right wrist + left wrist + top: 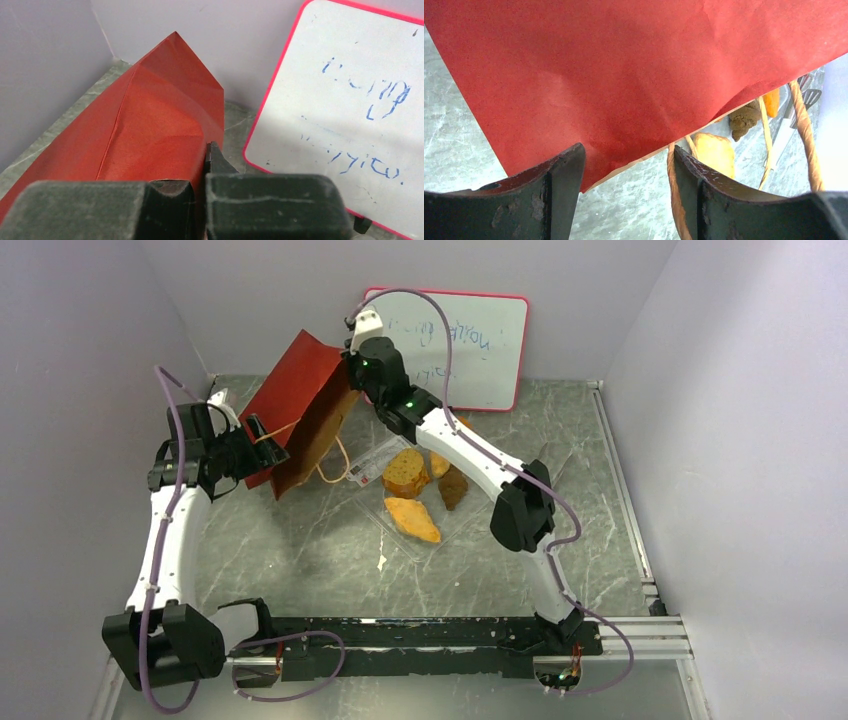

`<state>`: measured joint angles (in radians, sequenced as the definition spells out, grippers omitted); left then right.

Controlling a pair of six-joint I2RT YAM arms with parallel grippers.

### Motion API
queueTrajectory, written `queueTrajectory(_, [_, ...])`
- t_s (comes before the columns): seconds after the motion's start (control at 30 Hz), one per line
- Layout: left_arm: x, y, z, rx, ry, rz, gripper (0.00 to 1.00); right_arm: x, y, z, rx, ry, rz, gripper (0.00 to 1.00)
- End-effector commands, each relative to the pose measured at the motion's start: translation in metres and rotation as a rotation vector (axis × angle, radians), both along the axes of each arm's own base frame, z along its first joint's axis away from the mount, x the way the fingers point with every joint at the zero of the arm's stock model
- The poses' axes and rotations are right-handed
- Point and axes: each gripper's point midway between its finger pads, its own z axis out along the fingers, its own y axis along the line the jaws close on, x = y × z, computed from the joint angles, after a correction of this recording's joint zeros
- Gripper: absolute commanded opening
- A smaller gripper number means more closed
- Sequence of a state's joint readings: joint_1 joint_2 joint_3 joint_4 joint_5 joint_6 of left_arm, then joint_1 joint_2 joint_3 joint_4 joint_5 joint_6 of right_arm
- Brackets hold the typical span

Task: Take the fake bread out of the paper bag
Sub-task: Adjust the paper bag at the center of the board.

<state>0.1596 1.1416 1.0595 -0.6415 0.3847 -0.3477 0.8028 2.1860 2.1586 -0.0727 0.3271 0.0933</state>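
The red paper bag (pixel 300 405) hangs tilted, closed end up and brown mouth down toward the table. My right gripper (pixel 349 362) is shut on a fold of its upper end, and in the right wrist view that gripper (pixel 208 150) pinches the red paper (pixel 150 125). My left gripper (pixel 267 443) stands open by the mouth's lower corner. In the left wrist view its jaws (pixel 629 155) hold nothing, and a tan handle loop (pixel 672 175) runs along the right finger. Fake bread lies outside the bag: a round crusty slice (pixel 405 472), a yellow-orange wedge (pixel 412 519) and a dark lump (pixel 453 487).
The bread rests on a clear plastic tray (pixel 375 465) right of the bag. A pink-framed whiteboard (pixel 480 340) leans on the back wall. Grey walls close in on the left, the back and the right. My right arm (pixel 480 465) reaches over the tray.
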Motion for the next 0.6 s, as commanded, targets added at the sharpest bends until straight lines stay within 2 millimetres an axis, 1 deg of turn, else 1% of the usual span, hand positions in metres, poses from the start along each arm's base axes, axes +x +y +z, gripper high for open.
queueTrajectory(0.0, [-0.007, -0.003, -0.008, 0.009, 0.023, -0.034, 0.58, -0.001, -0.003, 0.044, 0.075, -0.067, -0.003, 0.00])
queueTrajectory(0.03, [-0.009, -0.004, -0.010, 0.009, 0.031, -0.042, 0.58, 0.000, -0.003, 0.045, 0.074, -0.071, -0.002, 0.00])
queueTrajectory(0.07, [-0.011, -0.012, -0.014, 0.012, 0.044, -0.074, 0.58, 0.000, -0.002, 0.047, 0.073, -0.074, -0.001, 0.00])
queueTrajectory(0.17, [-0.016, -0.021, -0.028, 0.044, 0.115, -0.112, 0.57, 0.000, 0.001, 0.052, 0.078, -0.080, 0.010, 0.00])
queueTrajectory(0.27, [-0.017, -0.030, -0.040, 0.075, 0.162, -0.133, 0.57, -0.005, 0.006, 0.057, 0.083, -0.088, 0.033, 0.00])
queueTrajectory(0.37, [-0.015, -0.028, -0.045, 0.113, 0.189, -0.110, 0.57, -0.014, 0.015, 0.058, 0.073, -0.096, 0.064, 0.00])
queueTrajectory(0.43, [-0.014, -0.021, -0.047, 0.140, 0.208, -0.065, 0.57, -0.023, 0.019, 0.058, 0.069, -0.099, 0.085, 0.00])
queueTrajectory(0.47, [-0.014, -0.018, -0.047, 0.151, 0.212, -0.042, 0.61, -0.027, 0.020, 0.059, 0.068, -0.102, 0.090, 0.00])
queueTrajectory(0.5, [-0.014, -0.013, -0.049, 0.166, 0.217, -0.017, 0.81, -0.032, 0.020, 0.061, 0.069, -0.108, 0.094, 0.00])
queueTrajectory(0.53, [-0.013, -0.009, -0.049, 0.180, 0.221, 0.013, 0.98, -0.037, 0.020, 0.064, 0.073, -0.115, 0.097, 0.00])
queueTrajectory(0.57, [-0.014, -0.004, -0.049, 0.195, 0.222, 0.037, 0.99, -0.040, 0.020, 0.066, 0.074, -0.119, 0.097, 0.00])
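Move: The bag's low near corner, which my left hand goes for, lies about 10 cm below that hand, straight under it. A twisted paper handle lies across its right finger, some 2 cm to the right and 1 cm ahead. The sliced bread is about 29 cm to the right and 5 ahead, the flat bread 31 right and 5 back. From my right hand, already pinching the bag's upper rim, that same corner is about 18 cm back, 15 left and 21 below. I bring my left hand down some 5 cm along the bag's red side and about 3 cm to the right, drawing slightly back, tilting the fingers down another 10 degrees or so and spreading them from half to nearly wide open about the near corner. Meanwhile my right hand keeps its pinch on the rim and lifts it 3 to 4 cm, easing left and back a little. ##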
